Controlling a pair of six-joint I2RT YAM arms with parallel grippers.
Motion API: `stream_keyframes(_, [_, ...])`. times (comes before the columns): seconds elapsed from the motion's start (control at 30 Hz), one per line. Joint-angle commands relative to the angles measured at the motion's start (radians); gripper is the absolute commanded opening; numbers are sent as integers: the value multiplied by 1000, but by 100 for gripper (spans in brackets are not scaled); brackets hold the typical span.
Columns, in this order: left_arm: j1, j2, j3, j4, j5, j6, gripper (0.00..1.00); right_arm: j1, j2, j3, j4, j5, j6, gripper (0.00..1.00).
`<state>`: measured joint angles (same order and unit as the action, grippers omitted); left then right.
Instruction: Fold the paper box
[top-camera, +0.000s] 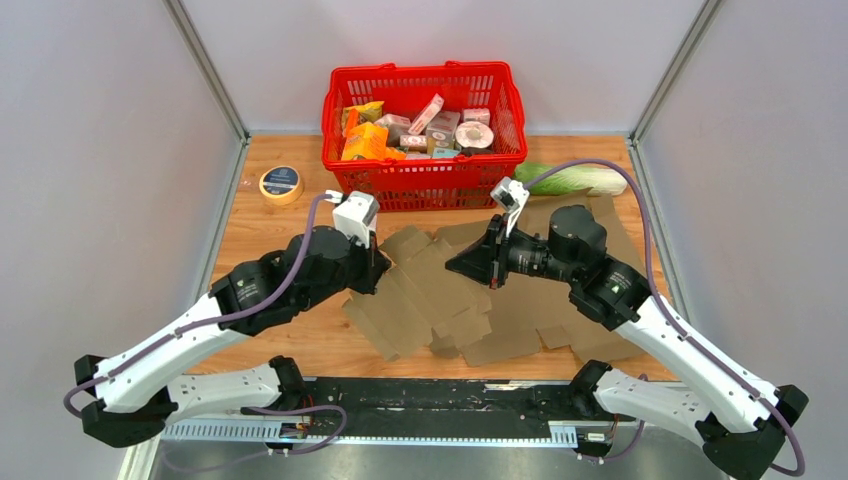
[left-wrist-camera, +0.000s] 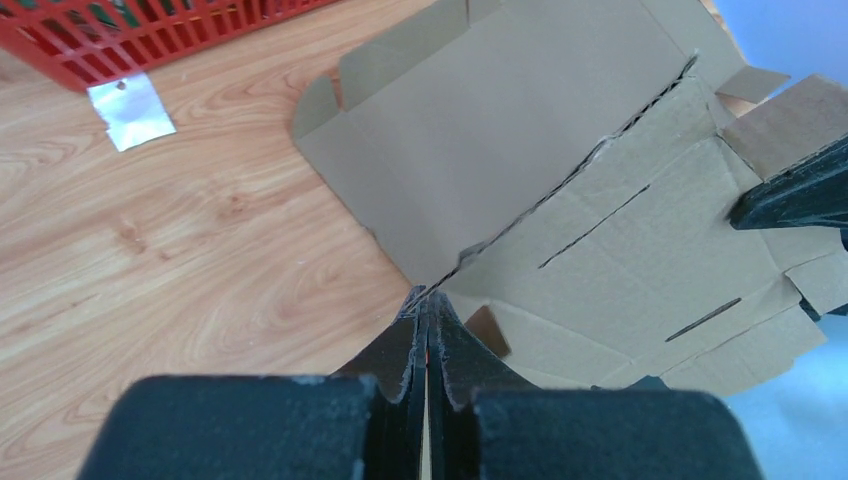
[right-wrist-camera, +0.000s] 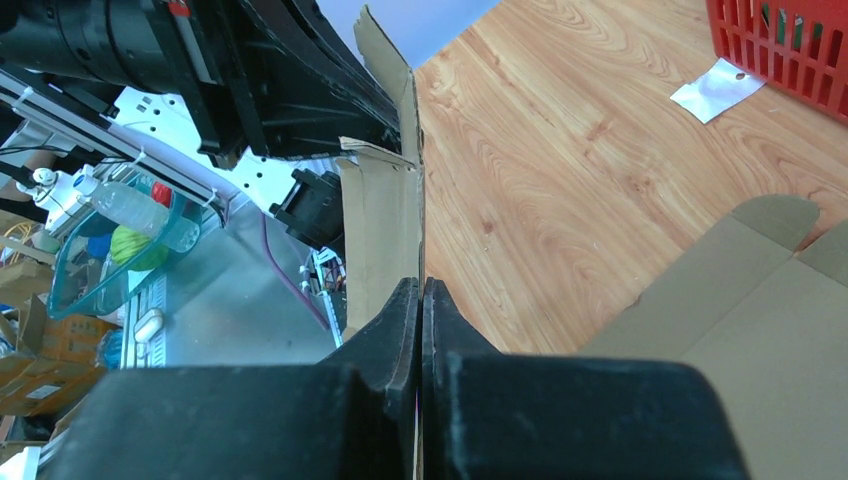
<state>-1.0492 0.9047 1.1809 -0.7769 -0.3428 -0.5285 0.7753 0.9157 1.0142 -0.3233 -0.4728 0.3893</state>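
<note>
The paper box (top-camera: 430, 300) is a flat brown cardboard blank with cut flaps, held up above mid-table between both arms. My left gripper (top-camera: 383, 268) is at its left edge. In the left wrist view that gripper (left-wrist-camera: 428, 300) is shut on the paper box (left-wrist-camera: 560, 120) where a crease meets the rim. My right gripper (top-camera: 452, 266) comes in from the right. In the right wrist view it (right-wrist-camera: 421, 290) is shut on a panel of the paper box (right-wrist-camera: 385, 220), seen edge-on and raised off the wood. The right gripper's fingers (left-wrist-camera: 790, 190) show black at the right of the left wrist view.
A red basket (top-camera: 425, 170) full of packaged groceries stands at the back. A tape roll (top-camera: 282, 184) lies back left and a green leafy vegetable (top-camera: 580, 178) back right. More cardboard (top-camera: 610, 225) lies under the right arm. A white tag (left-wrist-camera: 130, 110) lies on the table by the basket.
</note>
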Motion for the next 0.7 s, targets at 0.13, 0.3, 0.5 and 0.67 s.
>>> stream_keyframes(0.13, [3, 13, -32, 102, 114, -30, 0, -5, 6, -15, 122, 28, 75, 0])
stream_keyframes(0.3, [3, 3, -96, 159, 131, -67, 0, -5, 29, -49, 223, -33, 174, 0])
stream_keyframes(0.5, [3, -38, -135, 137, 75, -59, 10, -8, 87, -26, 110, 29, -16, 0])
stream_keyframes(0.67, [3, -121, -142, 79, 33, 10, 41, -8, 173, -17, 1, 97, -179, 0])
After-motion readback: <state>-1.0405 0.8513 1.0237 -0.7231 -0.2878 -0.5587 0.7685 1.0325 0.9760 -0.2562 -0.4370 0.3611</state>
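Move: My left fingers are shut on the left edge of the small paper box. The box's middle lies about 8 cm to the right of my left hand, 5 cm back and 6 cm lower. My right hand also holds the box, whose middle is about 4 cm to its left, 5 cm back and 8 cm lower. From my right hand, the big flat cardboard on the table is some 22 cm right, 7 cm ahead and 28 cm down. I sink my left hand about 4 cm with its fingers still shut on the box edge, edging right at first. Then I open them about a third, let go and ease back left. My right hand keeps its pinch, nearly still at first, then carries the box down about 4 cm and forward 3 cm, with a little drift left. ##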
